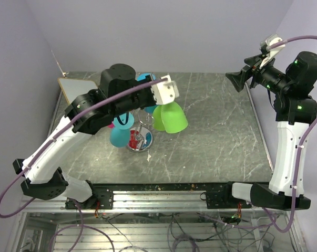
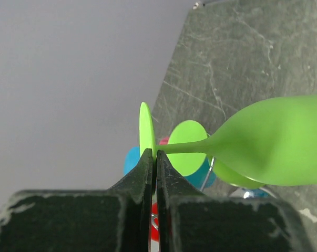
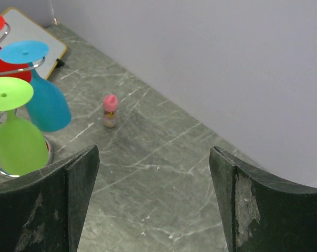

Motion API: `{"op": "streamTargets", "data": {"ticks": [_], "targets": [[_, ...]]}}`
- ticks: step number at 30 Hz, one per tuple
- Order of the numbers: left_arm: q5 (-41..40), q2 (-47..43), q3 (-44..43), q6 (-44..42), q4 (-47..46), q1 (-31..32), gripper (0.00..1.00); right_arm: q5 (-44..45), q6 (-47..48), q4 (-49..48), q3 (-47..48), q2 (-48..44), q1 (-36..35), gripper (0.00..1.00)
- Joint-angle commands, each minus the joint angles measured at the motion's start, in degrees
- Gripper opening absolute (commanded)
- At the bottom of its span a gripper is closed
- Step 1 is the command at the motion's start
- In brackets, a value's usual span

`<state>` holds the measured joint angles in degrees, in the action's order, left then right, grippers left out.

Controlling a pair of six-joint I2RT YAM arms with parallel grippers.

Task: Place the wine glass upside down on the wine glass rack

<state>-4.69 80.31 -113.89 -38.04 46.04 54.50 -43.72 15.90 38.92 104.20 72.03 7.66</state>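
My left gripper [image 2: 155, 155] is shut on the thin foot [image 2: 145, 128] of a green wine glass [image 2: 276, 139]. The stem runs sideways across the left wrist view. From above, this glass [image 1: 175, 116] hangs bowl-down at the right side of the wine glass rack [image 1: 140, 140], under my left wrist. A second green glass [image 3: 17, 144], a blue one [image 3: 47, 107] and a red one [image 3: 6, 65] hang upside down on the rack's wire arms [image 3: 0, 123]. My right gripper [image 3: 154, 173] stands open and bare, raised at the table's far right [image 1: 237, 80].
A small pink-capped bottle [image 3: 110, 110] stands on the grey marble table [image 1: 221, 131] behind the rack. A white board [image 1: 77, 86] lies at the back left corner. Walls close the back and both sides.
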Motion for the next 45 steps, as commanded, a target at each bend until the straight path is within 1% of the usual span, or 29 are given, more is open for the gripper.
{"op": "streamTargets", "data": {"ticks": [1,5,9,13,23,38,45], "targets": [[-4.9,-2.5,2.7,-6.4,0.2,3.1,0.07,-0.2,-1.1,-2.6,-1.9,-1.3,1.7,0.85],[-4.0,-3.5,5.1,-7.9,1.0,4.9,0.07,-0.5,-1.5,-3.1,-3.2,-2.1,3.2,0.86],[-1.7,-4.5,5.5,-8.8,2.5,5.7,0.07,-1.7,-2.3,-3.9,-4.2,-2.5,4.5,0.87],[-1.4,-5.1,5.9,-8.7,2.9,7.0,0.07,-2.8,-3.4,-5.0,-4.7,-2.5,6.1,0.87],[-4.9,-6.3,12.2,-5.3,0.8,10.8,0.07,-5.5,-6.4,-7.6,-6.6,-3.0,9.0,0.88],[-13.9,-8.1,20.2,-11.2,-2.9,11.6,0.07,-7.3,-7.7,-8.5,-6.3,-3.2,10.4,0.88],[-16.4,-8.0,21.6,-12.1,-4.4,11.5,0.07,-7.6,-7.7,-8.7,-7.4,-3.9,10.7,0.89]]}}
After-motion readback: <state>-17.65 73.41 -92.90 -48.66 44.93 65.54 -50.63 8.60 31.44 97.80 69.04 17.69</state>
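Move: The held green glass is meant for the rack's empty slot, about 6 cm back, 3 cm to the left and some 11 cm below the left hand. The hanging green glass has its middle roughly 1 cm ahead, sideways level with this hand and 16 cm below it. The near blue glass hangs about 6 cm back, 11 cm left and 17 cm down. From the right hand the slot lies about 10 cm back, 25 cm left and 12 cm below. The upside-down green glass, still pinched by its stem just under the foot, is lowered about 9 cm in two stages by the left hand, drawn back some 5 cm and then eased forward 2 cm, down beside the hanging green glass and towards the empty slot. The left wrist rolls about 20 degrees, swinging the bowl in to the left. The right hand, empty and open, backs off about 4 cm to its right. ##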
